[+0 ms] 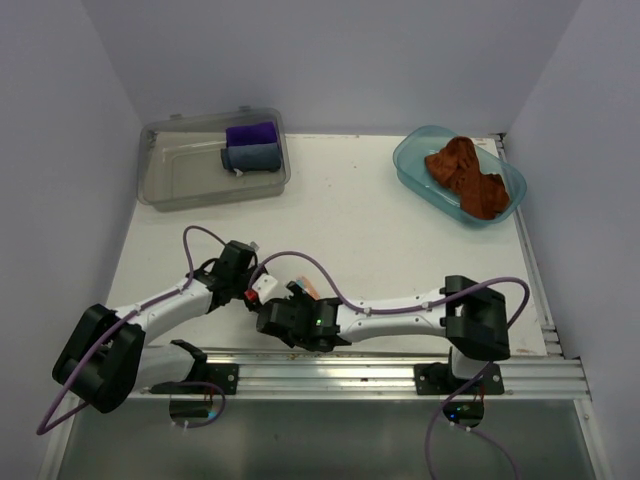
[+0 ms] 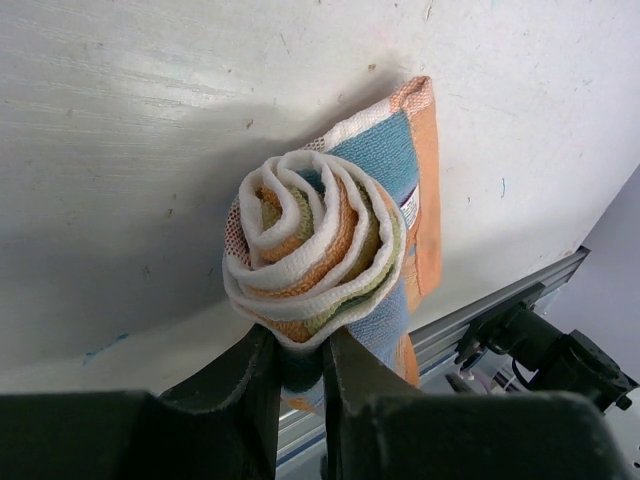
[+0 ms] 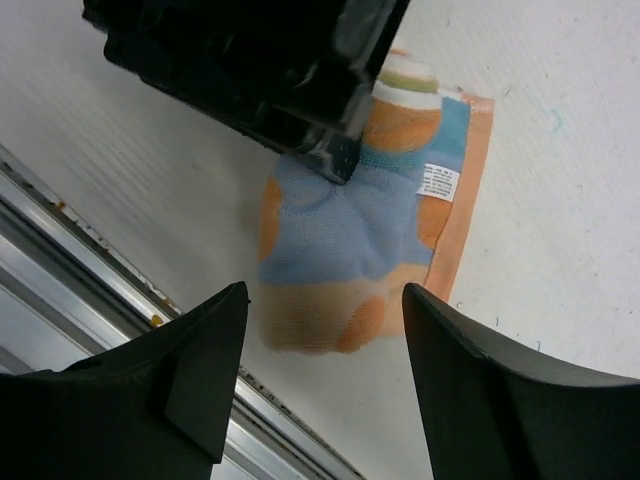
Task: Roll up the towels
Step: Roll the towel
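The patterned towel, pale blue, orange and white, is wound into a tight spiral roll near the table's front edge. My left gripper is shut on the roll's lower edge. In the right wrist view the roll lies on the table with its loose end and a white label showing, and the left gripper's fingers pinch it. My right gripper stands open just short of the loose end, with nothing between its jaws. The rust-brown towel lies crumpled in a blue tub at the back right.
A clear plastic container at the back left holds a rolled purple cloth and a grey-blue cloth. A metal rail runs along the near edge, close to both grippers.
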### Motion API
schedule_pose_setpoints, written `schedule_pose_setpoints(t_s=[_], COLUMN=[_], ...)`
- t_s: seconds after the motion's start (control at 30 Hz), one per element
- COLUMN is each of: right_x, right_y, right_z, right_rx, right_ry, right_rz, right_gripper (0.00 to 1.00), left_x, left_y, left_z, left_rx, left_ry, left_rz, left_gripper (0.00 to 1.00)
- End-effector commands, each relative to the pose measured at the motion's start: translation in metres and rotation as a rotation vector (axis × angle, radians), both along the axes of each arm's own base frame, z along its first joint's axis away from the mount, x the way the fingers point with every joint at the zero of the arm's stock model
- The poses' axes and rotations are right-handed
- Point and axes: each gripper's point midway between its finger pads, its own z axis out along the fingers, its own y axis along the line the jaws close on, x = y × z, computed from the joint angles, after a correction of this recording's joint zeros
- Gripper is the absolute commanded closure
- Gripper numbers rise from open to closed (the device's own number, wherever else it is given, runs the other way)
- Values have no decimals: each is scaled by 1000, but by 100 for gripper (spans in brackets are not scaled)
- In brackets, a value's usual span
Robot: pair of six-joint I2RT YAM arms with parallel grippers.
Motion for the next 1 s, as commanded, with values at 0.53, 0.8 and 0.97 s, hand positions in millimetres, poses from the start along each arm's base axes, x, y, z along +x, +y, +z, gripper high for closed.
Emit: schedule_pose_setpoints(t_s=[0.53,0.8,0.97], right_x=[13,12,12], right_y=[-4,-3,5], right_z=[-22,-15,-7], right_rx=[119,375,539], right_ry=[86,290,409], right_rz=[1,28,50], right_gripper=[100,100,100], left_x=[-4,-3,-1], left_y=[3,-5,-9], left_z=[9,13,14], left_rx=[-14,-70,-92], left_ry=[-18,-39,-46], left_rz=[17,-1,-19], left_gripper=[36,10,9])
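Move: The rolled towel lies under the open right hand, its middle about 3 cm ahead, level sideways and 6 cm down. The closed left fingers, holding the roll near its spiral end, are about 6 cm ahead, 5 cm left and 6 cm below the right hand. The metal rail's near edge runs some 6 cm behind the right hand and 8 cm down. From the left hand, the roll's middle lies roughly 5 cm right, 1 cm back and 1 cm down. The towel's nearer, blue part is pinched by the right hand, which drops about 4 cm and shuts its fingers on it, then carries it forward and to the right some 4 cm before easing back a little, wrist rolling left side up and tipping nose-down. As the right hand takes hold, the left opens wide, rises 1 cm and lets go. ##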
